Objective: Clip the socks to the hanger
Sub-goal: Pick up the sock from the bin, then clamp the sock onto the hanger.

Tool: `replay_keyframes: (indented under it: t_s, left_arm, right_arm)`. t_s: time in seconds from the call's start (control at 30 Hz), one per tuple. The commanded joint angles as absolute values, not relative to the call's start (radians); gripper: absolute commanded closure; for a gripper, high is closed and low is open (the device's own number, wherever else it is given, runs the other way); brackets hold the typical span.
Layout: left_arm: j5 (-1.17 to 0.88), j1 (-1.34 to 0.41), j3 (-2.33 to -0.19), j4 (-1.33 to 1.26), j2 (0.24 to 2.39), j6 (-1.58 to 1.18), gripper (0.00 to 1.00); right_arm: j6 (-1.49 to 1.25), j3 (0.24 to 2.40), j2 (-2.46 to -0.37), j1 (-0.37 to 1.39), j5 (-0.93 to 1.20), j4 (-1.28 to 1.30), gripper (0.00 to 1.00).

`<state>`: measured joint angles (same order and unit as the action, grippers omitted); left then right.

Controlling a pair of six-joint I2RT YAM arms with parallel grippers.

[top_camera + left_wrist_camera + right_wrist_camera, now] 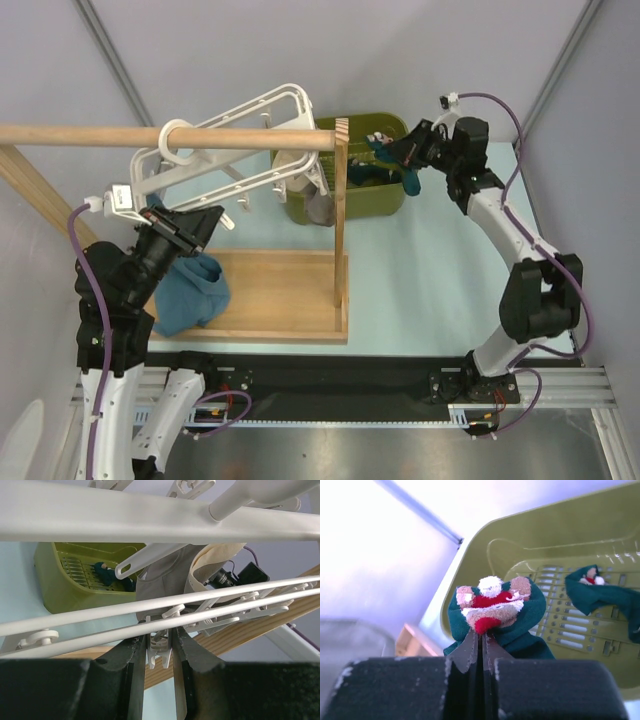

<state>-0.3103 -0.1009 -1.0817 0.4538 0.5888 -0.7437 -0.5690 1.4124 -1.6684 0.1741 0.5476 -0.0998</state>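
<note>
The white hanger (pixel 245 135) hangs by its ring hook from the wooden rod (pixel 90 134); its bars (pixel 150 517) cross the left wrist view. My left gripper (pixel 203 224) (pixel 159 642) is shut on one dangling white clip peg (pixel 161 650), squeezed between both fingers just under a bar. My right gripper (pixel 408 150) (pixel 482 635) is shut on a dark teal sock (pixel 492 605) (pixel 412 180) with a red-and-white patch, held above the green basket (pixel 385 200) (pixel 600 525). Another teal sock (pixel 600 592) (pixel 105 575) lies inside the basket.
A wooden rack holds the rod on a post (pixel 340 210) over a wooden base tray (pixel 280 290). A blue-teal cloth lump (pixel 190 290) lies on that base under my left arm. Grey and beige fabric (pixel 170 580) hangs from the hanger near the basket.
</note>
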Motion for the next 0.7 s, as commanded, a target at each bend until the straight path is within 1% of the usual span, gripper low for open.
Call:
replay_keyframes:
  t_s: [0.0, 0.07, 0.1, 0.13, 0.23, 0.27, 0.33, 0.37, 0.5, 0.57, 0.67]
  left_arm:
    - [-0.382, -0.114, -1.048, 0.635, 0.615, -0.744, 1.00]
    - [-0.382, -0.114, -1.058, 0.640, 0.621, -0.739, 1.00]
    - [-0.383, -0.114, -1.063, 0.641, 0.624, -0.738, 1.00]
    - [-0.380, -0.114, -1.068, 0.641, 0.626, -0.733, 1.00]
    - [-0.382, -0.114, -1.086, 0.646, 0.637, -0.727, 1.00]
    - [-0.382, -0.114, -1.089, 0.647, 0.640, -0.727, 1.00]
    - [-0.388, -0.114, -1.088, 0.643, 0.647, -0.732, 1.00]
    - [-0.390, -0.114, -1.082, 0.638, 0.647, -0.736, 1.00]
    - [-0.403, -0.114, -1.060, 0.630, 0.646, -0.747, 1.00]
    - [-0.405, -0.114, -1.058, 0.630, 0.652, -0.747, 1.00]
    - [-0.406, -0.114, -1.062, 0.620, 0.660, -0.752, 1.00]
  right_arm:
    - [-0.432, 1.306, -1.543, 0.201, 0.624, -0.163, 1.00]
    - [-0.349, 1.257, -1.439, 0.230, 0.554, -0.118, 1.00]
    - [-0.289, 1.224, -1.402, 0.241, 0.513, -0.039, 1.00]
    - [-0.266, 1.200, -1.338, 0.251, 0.471, -0.022, 1.00]
    - [-0.201, 1.086, -1.215, 0.265, 0.419, 0.041, 1.00]
    - [-0.184, 1.057, -1.128, 0.276, 0.413, 0.054, 1.00]
    - [-0.129, 0.993, -1.048, 0.290, 0.378, 0.122, 1.00]
    - [-0.108, 0.971, -0.973, 0.305, 0.364, 0.144, 1.00]
    - [-0.034, 0.844, -0.754, 0.351, 0.393, 0.224, 1.00]
    - [-0.009, 0.792, -0.653, 0.383, 0.474, 0.268, 1.00]
    - [-0.011, 0.798, -0.600, 0.489, 0.498, 0.362, 1.00]
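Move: The right hand already pinches the green sock, clear of the bin, and is to take it to the clip at the left fingers, on the hanger's near end: about 25 cm back, 30 cm to its left and 8 cm up. The grey sock hangs some 8 cm back and 15 cm left of the hand; the bin's middle is about 18 cm ahead, 8 cm left and 17 cm below. That clip sits 3 cm ahead of the left hand and 2 cm to its right. Still pinching the green sock, the right hand sweeps fast and nearly level, some 26 cm straight back towards the robot, away from the bin and until it is about level with the hanger's near end, which is well off to its left. On the way the wrist rolls about 30 degrees around the line of the fingers, left side sinking, while the fingers stay shut and keep pointing forward and left; the left hand stays where it is, holding the hanger's end. ##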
